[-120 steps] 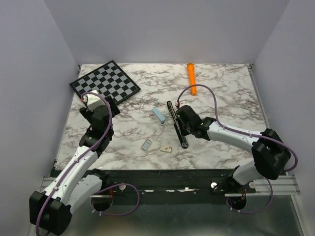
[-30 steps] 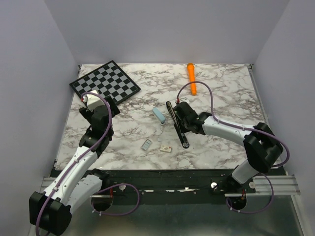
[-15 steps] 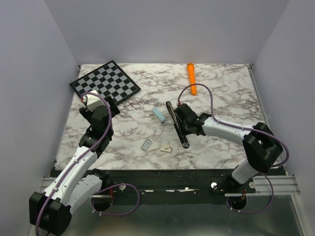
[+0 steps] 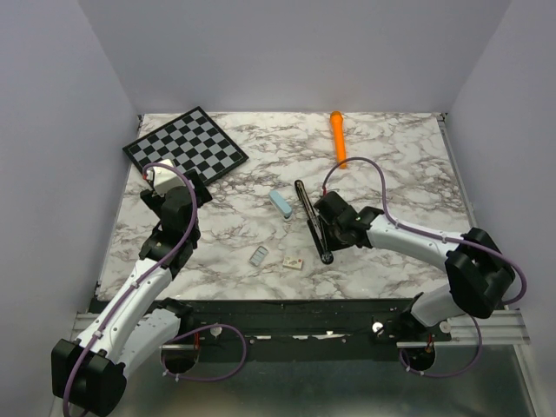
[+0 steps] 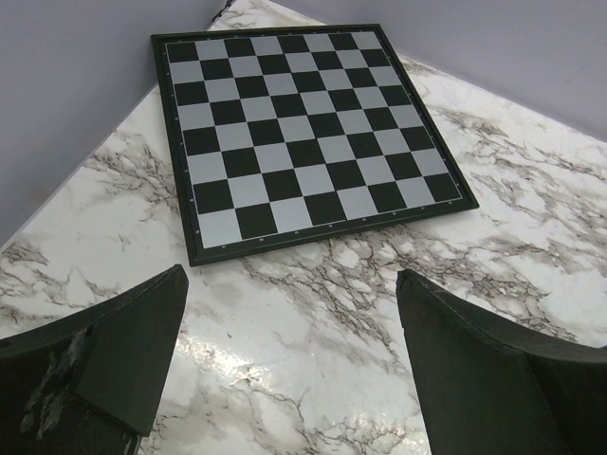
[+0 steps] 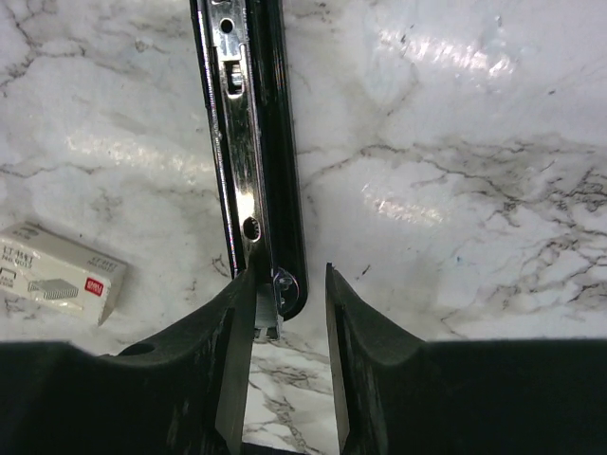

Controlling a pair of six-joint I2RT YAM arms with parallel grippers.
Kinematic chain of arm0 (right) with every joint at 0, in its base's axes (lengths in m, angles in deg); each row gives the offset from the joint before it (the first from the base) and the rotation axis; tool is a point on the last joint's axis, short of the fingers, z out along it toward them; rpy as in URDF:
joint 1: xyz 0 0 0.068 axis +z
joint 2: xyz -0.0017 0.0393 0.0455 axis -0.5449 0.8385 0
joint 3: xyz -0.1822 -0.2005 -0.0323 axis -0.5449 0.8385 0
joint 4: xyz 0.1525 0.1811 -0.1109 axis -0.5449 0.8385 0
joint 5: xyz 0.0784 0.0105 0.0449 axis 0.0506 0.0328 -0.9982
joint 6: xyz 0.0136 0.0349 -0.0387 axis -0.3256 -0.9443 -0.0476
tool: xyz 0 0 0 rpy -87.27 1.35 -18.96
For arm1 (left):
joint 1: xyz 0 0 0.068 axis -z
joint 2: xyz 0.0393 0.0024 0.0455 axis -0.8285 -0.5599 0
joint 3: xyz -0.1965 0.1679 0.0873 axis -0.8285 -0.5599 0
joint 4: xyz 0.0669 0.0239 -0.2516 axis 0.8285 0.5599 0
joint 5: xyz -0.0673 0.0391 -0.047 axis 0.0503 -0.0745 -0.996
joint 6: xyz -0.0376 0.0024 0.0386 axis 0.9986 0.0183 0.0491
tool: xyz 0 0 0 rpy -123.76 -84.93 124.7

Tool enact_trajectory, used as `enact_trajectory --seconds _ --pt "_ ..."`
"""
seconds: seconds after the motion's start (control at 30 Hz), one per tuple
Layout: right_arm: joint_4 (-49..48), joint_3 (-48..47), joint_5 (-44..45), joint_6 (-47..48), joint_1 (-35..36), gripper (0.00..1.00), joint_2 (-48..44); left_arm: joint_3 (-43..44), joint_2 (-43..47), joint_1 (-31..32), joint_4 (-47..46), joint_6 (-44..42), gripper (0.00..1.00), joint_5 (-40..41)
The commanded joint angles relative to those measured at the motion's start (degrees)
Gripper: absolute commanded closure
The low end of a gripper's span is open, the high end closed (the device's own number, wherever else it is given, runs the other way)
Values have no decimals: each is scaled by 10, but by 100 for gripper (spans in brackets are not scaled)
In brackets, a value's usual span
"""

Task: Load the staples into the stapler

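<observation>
The black stapler (image 4: 324,248) lies on the marble table (image 4: 400,165), its silver staple channel showing in the right wrist view (image 6: 248,142). My right gripper (image 4: 320,224) hangs over its near end. In the right wrist view this gripper (image 6: 289,273) is narrowly open and straddles the stapler's rounded end. The left finger (image 6: 228,351) is against the silver part and the right finger stands just clear. The staples (image 4: 260,255), a small silvery-grey block, lie left of the stapler near the front edge. My left gripper (image 4: 193,189) is open and empty over bare marble (image 5: 289,360).
A pale blue little box (image 4: 280,203) lies just left of the stapler. A tiny white piece with dark dots (image 4: 293,261) lies beside the staples. The chessboard (image 4: 185,146) is far left, the orange marker (image 4: 339,139) at the back.
My right gripper has slid a little toward the near right along the stapler. The stapler, staples and left arm have not moved.
</observation>
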Motion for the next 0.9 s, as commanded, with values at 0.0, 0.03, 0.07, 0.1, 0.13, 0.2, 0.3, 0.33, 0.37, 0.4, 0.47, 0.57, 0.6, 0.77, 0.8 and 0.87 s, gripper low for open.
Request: enact_trajectory --seconds 0.0,0.03,0.07,0.1,0.13,0.2,0.3,0.33,0.37,0.4,0.47,0.57,0.6,0.77,0.8,0.87 --pt "58 21 -41 -24 19 57 -20 -1 4 -2 -12 6 1 -12" --pt "60 20 -43 -26 21 57 -23 0 4 -2 -12 6 1 -14" --pt "63 18 -44 -26 21 57 -34 0 3 -2 -12 6 1 -14" --pt "64 17 -43 -27 20 57 -39 0 3 -2 -11 6 1 -14" --pt "66 16 -41 -27 20 57 -44 0 3 -2 -11 6 1 -14" --pt "69 13 -41 -26 21 57 -58 0 2 -2 -12 6 1 -15" --pt "65 11 -58 -20 21 51 -65 -1 2 -2 -8 8 1 -22" --pt "62 12 -71 -17 20 45 -65 -2 2 -2 -7 8 1 -27" --pt "55 12 -85 -14 21 42 -63 -3 2 -2 -6 8 1 -30" --pt "54 12 -114 -12 21 39 -54 -3 2 -2 -4 8 1 -42" --pt "47 12 -142 -10 21 34 -40 -4 1 -1 3 9 1 -52" --pt "30 13 -168 -12 20 33 -15 2 -3 -1 24 13 1 -72" --pt "25 9 -179 -12 20 33 -6 4 -4 -1 30 14 1 -76" --pt "-16 -33 -187 -8 20 34 49 23 0 -1 75 23 1 -111" --pt "-20 -46 -186 -1 20 34 57 24 1 -1 80 22 1 -119" --pt "-32 -91 -195 9 19 35 83 31 1 -1 98 22 1 -142"
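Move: The stapler lies open, and its near end is about 4 cm back, 1 cm left and 2 cm below the right hand point; its body runs away forward and a little left. From that hand the staple box is roughly 8 cm left and 5 cm back, and the light-blue block 11 cm left and 8 cm ahead. From the left hand the stapler's near end is some 28 cm right, 12 cm back and 20 cm below. The stapler's near end is what the right hand works towards: it slides back along the stapler, rises about 1.5 cm and opens wider, then shifts left while sinking some 3 cm, its fingers turning steeper by about 15 degrees. It ends around the near end, the right finger seemingly against its side. The left hand starts drifting right and down, fingers still open. ##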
